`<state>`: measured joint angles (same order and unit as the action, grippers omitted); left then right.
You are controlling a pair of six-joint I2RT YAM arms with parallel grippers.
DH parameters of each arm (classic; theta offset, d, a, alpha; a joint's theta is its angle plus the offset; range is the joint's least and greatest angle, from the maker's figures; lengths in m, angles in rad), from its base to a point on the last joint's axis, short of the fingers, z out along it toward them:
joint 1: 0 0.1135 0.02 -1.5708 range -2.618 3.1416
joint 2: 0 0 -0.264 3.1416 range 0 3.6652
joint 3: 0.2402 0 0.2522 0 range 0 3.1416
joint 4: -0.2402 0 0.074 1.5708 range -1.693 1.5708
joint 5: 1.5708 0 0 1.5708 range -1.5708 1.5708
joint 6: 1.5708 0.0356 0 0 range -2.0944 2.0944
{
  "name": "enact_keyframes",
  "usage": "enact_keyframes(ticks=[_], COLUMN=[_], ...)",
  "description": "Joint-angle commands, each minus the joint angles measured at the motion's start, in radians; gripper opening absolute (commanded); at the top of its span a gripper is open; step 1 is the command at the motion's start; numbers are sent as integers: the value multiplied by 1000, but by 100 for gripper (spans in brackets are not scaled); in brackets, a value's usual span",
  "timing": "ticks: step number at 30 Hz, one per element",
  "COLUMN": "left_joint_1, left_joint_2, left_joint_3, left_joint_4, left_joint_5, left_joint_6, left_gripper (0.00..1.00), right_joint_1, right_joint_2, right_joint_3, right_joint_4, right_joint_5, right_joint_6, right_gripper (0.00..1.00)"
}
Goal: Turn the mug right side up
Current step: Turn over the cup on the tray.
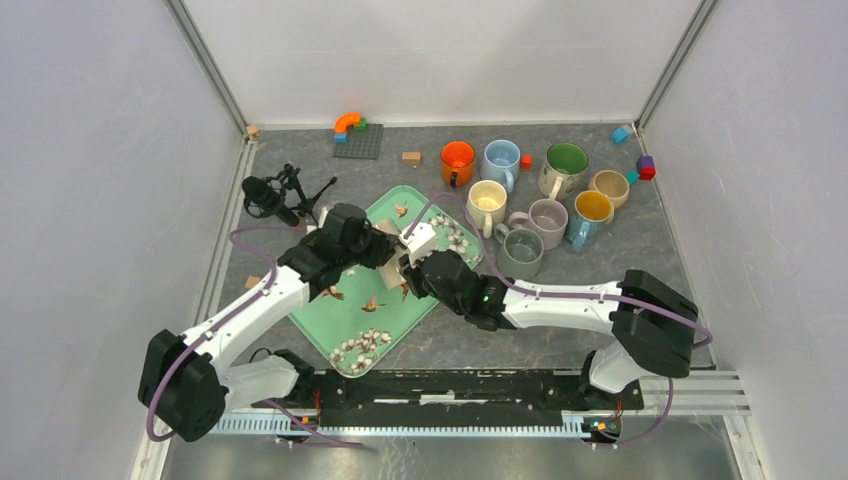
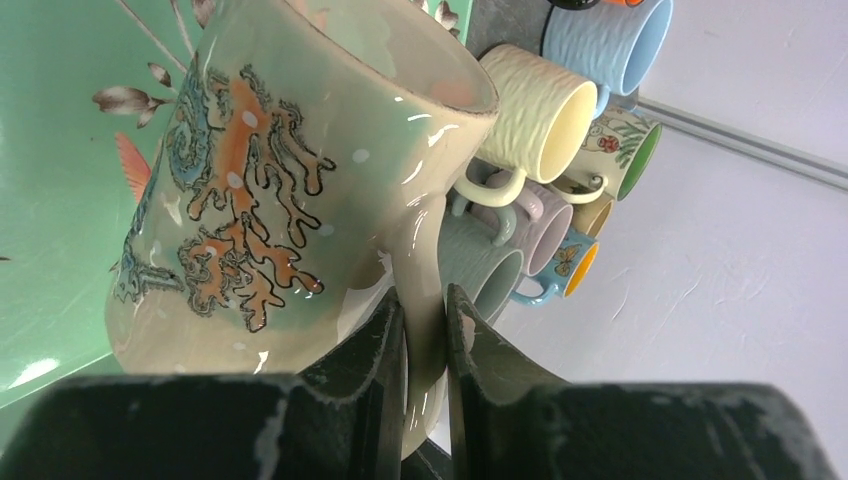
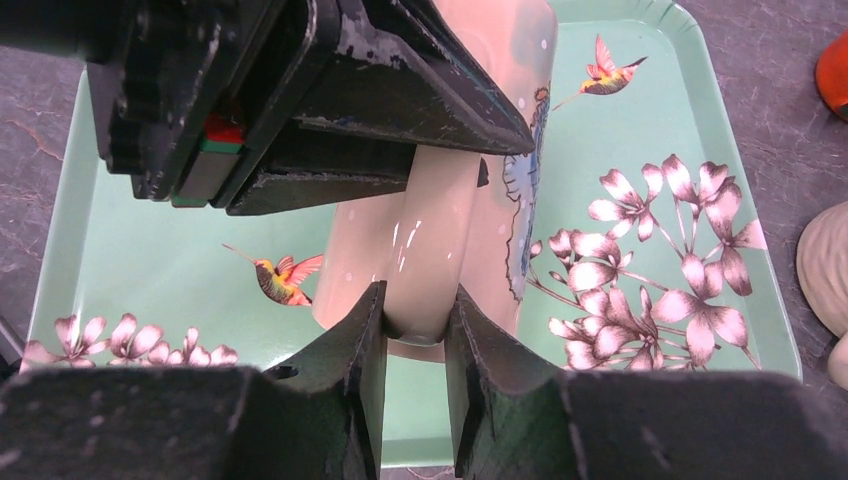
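The mug [image 2: 290, 180], cream and pale green with an orange coral pattern, hangs tilted above the green flowered tray [image 1: 350, 325]. Its mouth faces the group of mugs at the back. My left gripper [image 2: 425, 330] is shut on the mug's handle. My right gripper [image 3: 415, 315] grips the same handle [image 3: 425, 240] lower down, both fingers pressed against it. In the right wrist view, the left gripper [image 3: 300, 90] sits just above on the handle. From the top view the mug [image 1: 416, 243] is mostly hidden between the two grippers.
Several upright mugs stand at the back right, among them an orange one [image 1: 457, 160], a blue one [image 1: 501, 160] and a grey one [image 1: 521, 252] nearest the tray. A black tripod stand [image 1: 280, 195] lies at the left. A grey baseplate [image 1: 358, 141] with toy blocks sits at the back.
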<state>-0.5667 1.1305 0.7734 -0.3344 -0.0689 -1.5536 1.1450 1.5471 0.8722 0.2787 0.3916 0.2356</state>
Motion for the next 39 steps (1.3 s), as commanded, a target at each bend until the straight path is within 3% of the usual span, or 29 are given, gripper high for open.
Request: enact_keyframes(ticks=[1,9,26,31,37,39], left_joint_1=[-4,9,70,137,152,155], left_joint_2=[-27,11,36,26,73,59], left_joint_3=[80,109,112,67,151,169], left_joint_4=[-54,-73,-37,107,41,-14], left_joint_5=[0,-3,62,239,437,440], left_joint_6=[112,234,491,629,786,859], left_gripper=[11,36,59,65,65,66], right_joint_1=[-39,-39,-58,-83,-100,-108], right_joint_2=[-76,-115,-99,-120,-123,-113], right_joint_3=[-17,-23,85,117,135,144], right_joint_4=[45,39,-106,-170,-234,-260], right_joint_5=[57,18,-81,-151,-269,-308], right_joint_6=[-45,-107,-170,-225,-404,-445], right_gripper=[0,0,0,0,0,0])
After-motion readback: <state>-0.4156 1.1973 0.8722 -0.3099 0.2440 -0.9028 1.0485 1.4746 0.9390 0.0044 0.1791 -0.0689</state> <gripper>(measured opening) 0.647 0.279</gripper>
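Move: The mug is already off the tray, its handle pinched by both hands. Its body's middle is about 2 cm ahead, 3 cm left and 5 cm below the right hand; from the left hand, it lies some 2 cm back, 1 cm left and 5 cm below. The cream mug stands about 11 cm ahead and 16 cm right of the right hand, the grey mug some 2 cm ahead and 23 cm right, both roughly 10 cm lower. The mug passes wholly to the right hand, which keeps its pinch on the handle and carries it about 3 cm to the right towards the tray's right side, rising a centimetre and sinking back, then turns some 20 degrees, left side dropping and counter-clockwise. Early on, the left fingers open wide and let go, that hand lifting slightly, easing forward and back, and swinging about 30 degrees, mostly clockwise. ##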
